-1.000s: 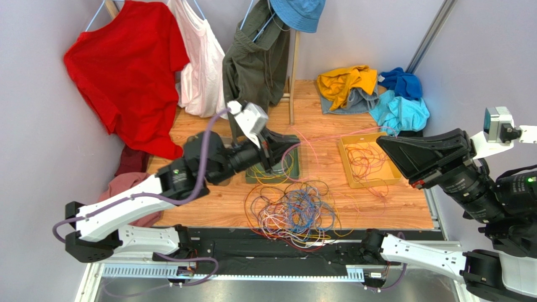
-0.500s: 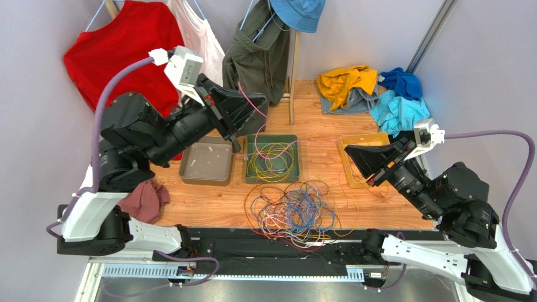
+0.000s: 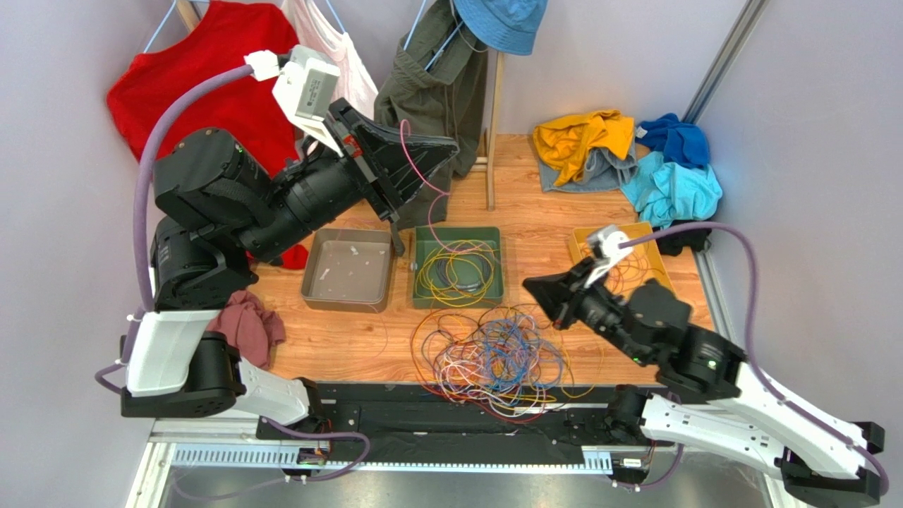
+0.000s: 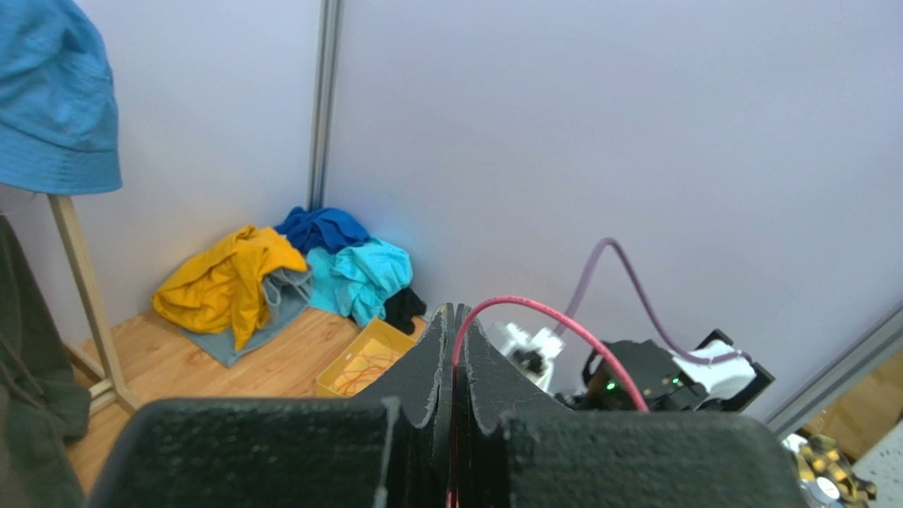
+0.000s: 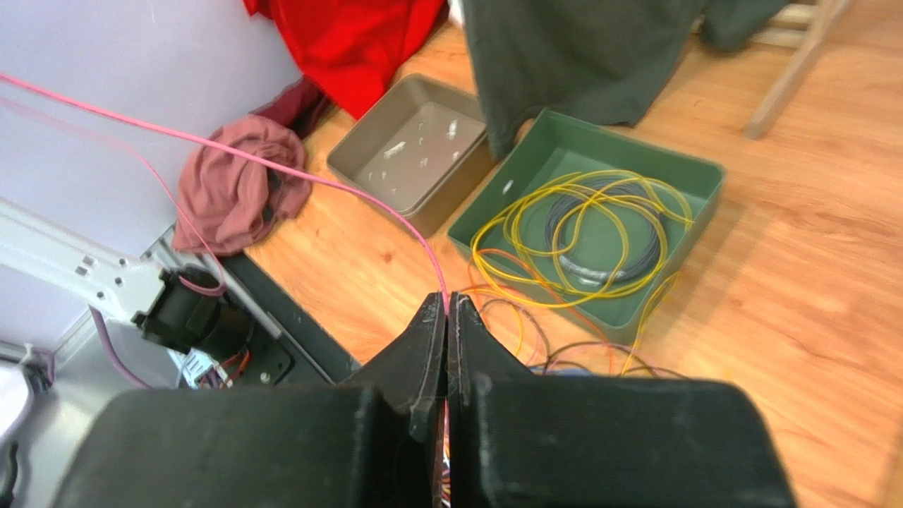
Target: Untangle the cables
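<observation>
The cables lie mostly as a many-coloured tangle at the table's near edge. One pink cable runs between both grippers. My left gripper is raised high over the back of the table and is shut on that cable, which arcs out from between its closed fingers. My right gripper hangs low, just right of the green tray, and is shut on the same pink strand. In the right wrist view its tips are closed over the cable above the tangle's edge.
The green tray holds coiled yellow cables. A grey tray sits to its left, and a yellow tray with orange strands shows behind my right arm. Clothes hang at the back, more are piled at back right, and a maroon cloth lies left.
My left arm lifted from the green tray to high at the back left, pulling the pink cable up. My right arm came down from the right to beside the green tray.
</observation>
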You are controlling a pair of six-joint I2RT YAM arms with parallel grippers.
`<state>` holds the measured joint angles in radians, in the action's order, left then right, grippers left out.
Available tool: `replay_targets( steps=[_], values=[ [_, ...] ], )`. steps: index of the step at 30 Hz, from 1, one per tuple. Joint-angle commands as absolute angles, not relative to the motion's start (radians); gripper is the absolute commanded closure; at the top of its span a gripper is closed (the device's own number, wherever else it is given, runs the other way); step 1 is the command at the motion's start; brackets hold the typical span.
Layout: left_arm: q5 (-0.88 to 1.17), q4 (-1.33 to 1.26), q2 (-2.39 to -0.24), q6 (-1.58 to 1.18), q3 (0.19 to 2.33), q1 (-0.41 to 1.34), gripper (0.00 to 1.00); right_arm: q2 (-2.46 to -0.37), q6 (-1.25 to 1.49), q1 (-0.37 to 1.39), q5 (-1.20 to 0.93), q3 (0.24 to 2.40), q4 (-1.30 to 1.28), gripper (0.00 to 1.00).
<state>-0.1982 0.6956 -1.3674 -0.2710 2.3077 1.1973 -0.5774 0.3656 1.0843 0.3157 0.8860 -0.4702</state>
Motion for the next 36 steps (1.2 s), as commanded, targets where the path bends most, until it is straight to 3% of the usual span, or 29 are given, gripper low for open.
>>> replay_targets(
  steps=[1,2,6,10,18,29,36],
  values=[
    [-0.134,0.718,-1.399,-0.284,2.339,1.2,1.0,-0.638,0.39,1.088,0.175,0.841,-0.261,1.0],
    [-0.123,0.721,-1.402,-0.287,2.341,1.2,1.0,-0.662,0.394,1.088,0.155,0.836,-0.24,1.0],
    [-0.118,0.735,-1.413,-0.296,2.338,1.2,1.0,-0.715,0.408,1.089,0.083,0.833,-0.164,0.65],
    [-0.115,0.745,-1.419,-0.298,2.336,1.2,1.0,-0.724,0.419,1.092,0.061,0.821,-0.124,0.54],
    [-0.094,0.732,-1.44,-0.318,2.333,1.2,1.0,-0.713,0.425,1.106,0.015,0.784,-0.032,0.46],
    [-0.071,0.727,-1.457,-0.333,2.353,1.2,1.0,-0.83,0.355,1.216,-0.008,0.795,0.017,0.45],
    [-0.046,0.729,-1.465,-0.357,2.368,1.2,1.0,-0.896,0.301,1.275,0.144,0.779,0.02,0.44]
  ],
)
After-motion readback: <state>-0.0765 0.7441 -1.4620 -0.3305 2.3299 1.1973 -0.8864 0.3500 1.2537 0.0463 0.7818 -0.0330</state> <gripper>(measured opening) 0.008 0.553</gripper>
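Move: The pink cable's slack stretch hangs about 13 cm to the right hand's left, level in reach and some 10 cm above it; from the left hand, which still pinches the cable up high, that stretch is about 21 cm below, 1 cm left and 1 cm ahead. Counted from the right hand, the tangle lies 3 cm left, level in reach and about 28 cm below; the green box 19 cm ahead, 11 cm left, 27 cm below. The pink cable, pinched in both hands at first, is let go by the right, whose fingers open to about half while it swings some 13 cm left, then also 5 cm back and a little down, over the tangle towards the cable's hanging stretch, turning about 25 degrees counter-clockwise. The left keeps its pinch and carries the cable about 5 cm right and 3 cm down. ##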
